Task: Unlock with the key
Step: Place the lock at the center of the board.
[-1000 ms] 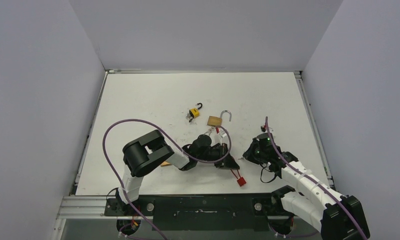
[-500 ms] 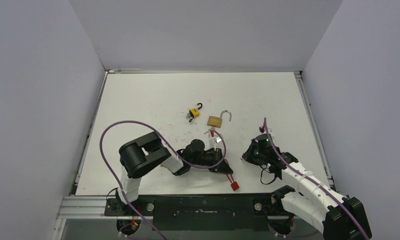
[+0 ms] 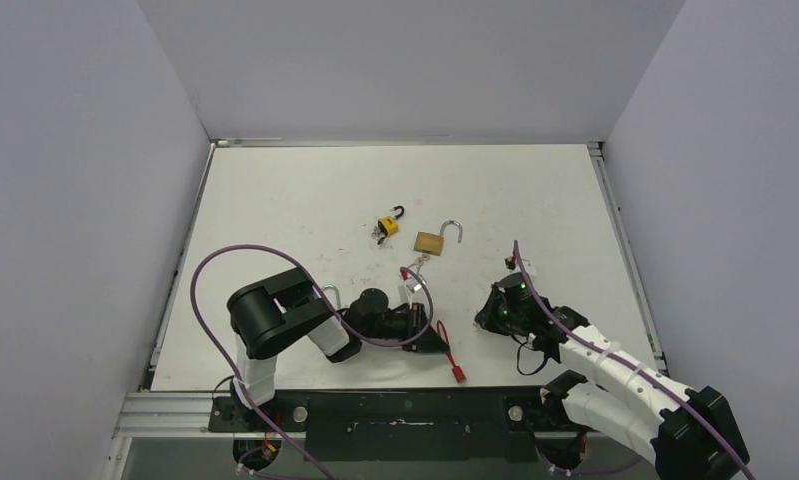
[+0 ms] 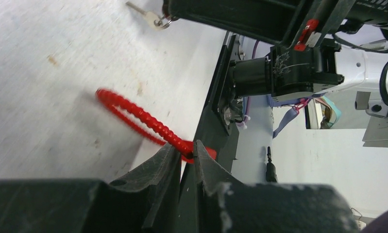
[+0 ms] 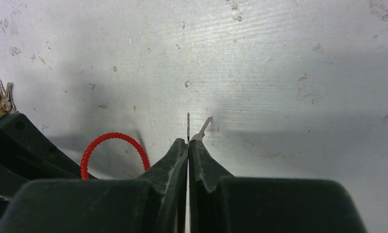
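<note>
A brass padlock (image 3: 430, 241) lies mid-table with its shackle swung open. A small yellow padlock (image 3: 386, 224), also open, sits left of it. Silver keys (image 3: 410, 273) lie on the table just below the brass lock; one key (image 4: 150, 17) shows at the top of the left wrist view. My left gripper (image 3: 437, 338) (image 4: 187, 144) lies low near the front edge, its jaws pinching a red ribbed cord (image 4: 143, 119) that ends in a red padlock body. My right gripper (image 3: 485, 316) (image 5: 188, 141) is shut just above the bare table, right of the cord loop (image 5: 115, 137).
A thin dark sliver and a silver key's end (image 5: 204, 128) stick out past the right fingertips. The table's front edge and black mounting rail (image 3: 415, 410) run close behind the left gripper. A silver arc (image 3: 328, 291) peeks out beside the left forearm.
The left arm has drawn back toward the front edge and leftward, dragging the red cord and padlock body with it. The right gripper has edged slightly left.
</note>
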{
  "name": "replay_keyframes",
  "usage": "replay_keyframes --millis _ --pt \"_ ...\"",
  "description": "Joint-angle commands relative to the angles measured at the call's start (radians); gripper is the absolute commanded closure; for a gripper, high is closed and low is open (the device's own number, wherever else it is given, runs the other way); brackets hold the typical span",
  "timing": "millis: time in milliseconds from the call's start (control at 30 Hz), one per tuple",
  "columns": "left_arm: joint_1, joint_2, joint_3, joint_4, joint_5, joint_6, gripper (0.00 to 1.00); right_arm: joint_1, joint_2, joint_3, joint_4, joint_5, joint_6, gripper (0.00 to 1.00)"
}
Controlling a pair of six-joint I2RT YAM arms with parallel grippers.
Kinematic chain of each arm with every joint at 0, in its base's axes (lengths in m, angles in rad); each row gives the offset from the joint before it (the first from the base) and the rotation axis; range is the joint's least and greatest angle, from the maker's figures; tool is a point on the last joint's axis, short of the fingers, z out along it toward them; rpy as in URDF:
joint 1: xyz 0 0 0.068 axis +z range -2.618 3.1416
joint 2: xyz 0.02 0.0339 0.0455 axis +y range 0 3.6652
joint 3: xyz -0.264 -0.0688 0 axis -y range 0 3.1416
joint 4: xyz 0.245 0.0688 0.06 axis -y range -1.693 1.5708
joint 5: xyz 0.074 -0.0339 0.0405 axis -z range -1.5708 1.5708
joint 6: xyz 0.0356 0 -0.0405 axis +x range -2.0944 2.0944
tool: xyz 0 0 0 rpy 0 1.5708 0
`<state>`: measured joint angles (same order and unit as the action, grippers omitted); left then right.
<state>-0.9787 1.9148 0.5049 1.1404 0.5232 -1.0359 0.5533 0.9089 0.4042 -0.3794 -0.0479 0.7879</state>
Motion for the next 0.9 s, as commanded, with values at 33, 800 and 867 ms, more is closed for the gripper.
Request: replay_keyframes --millis 33,800,867 --pt "0.014 -0.02 -0.063 0.103 -0.029 0.005 0.86 0.02 0.008 0.043 0.024 0.043 0.022 1.0" --pt "-0.054 -0.343 0.298 -1.384 -0.596 0.041 0.29 0.033 -0.079 -0.012 0.042 0.075 0.032 1.0" --pt "-0.101 -0.32 0.371 -1.458 -0.626 0.05 0.29 0.033 -0.116 -0.027 0.041 0.077 0.031 1.0"
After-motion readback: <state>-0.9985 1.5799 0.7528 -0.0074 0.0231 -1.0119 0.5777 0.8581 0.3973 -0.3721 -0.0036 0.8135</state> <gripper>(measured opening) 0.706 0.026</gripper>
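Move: Just beneath the left hand, about 3 cm down, is the bare patch of board where the red cable lock, still held by its cable, gets laid. The lock's red body hangs some 5 cm back and 3 cm right of that hand. The open brass padlock lies about 21 cm ahead and 3 cm left, the closed brass padlock roughly 6 cm ahead and 23 cm left. From the right hand, that patch lies about 6 cm back, 6 cm left and a little below. Lowering the red lock, the left hand goes about 3 cm left and 2.5 cm down to the board, then spreads its fingers wide and lets go of the cable. It draws off some 5 cm forward and further left, just above the board, while the wrist tips the fingertips down about 35 degrees and swings them counter-clockwise towards forward. ##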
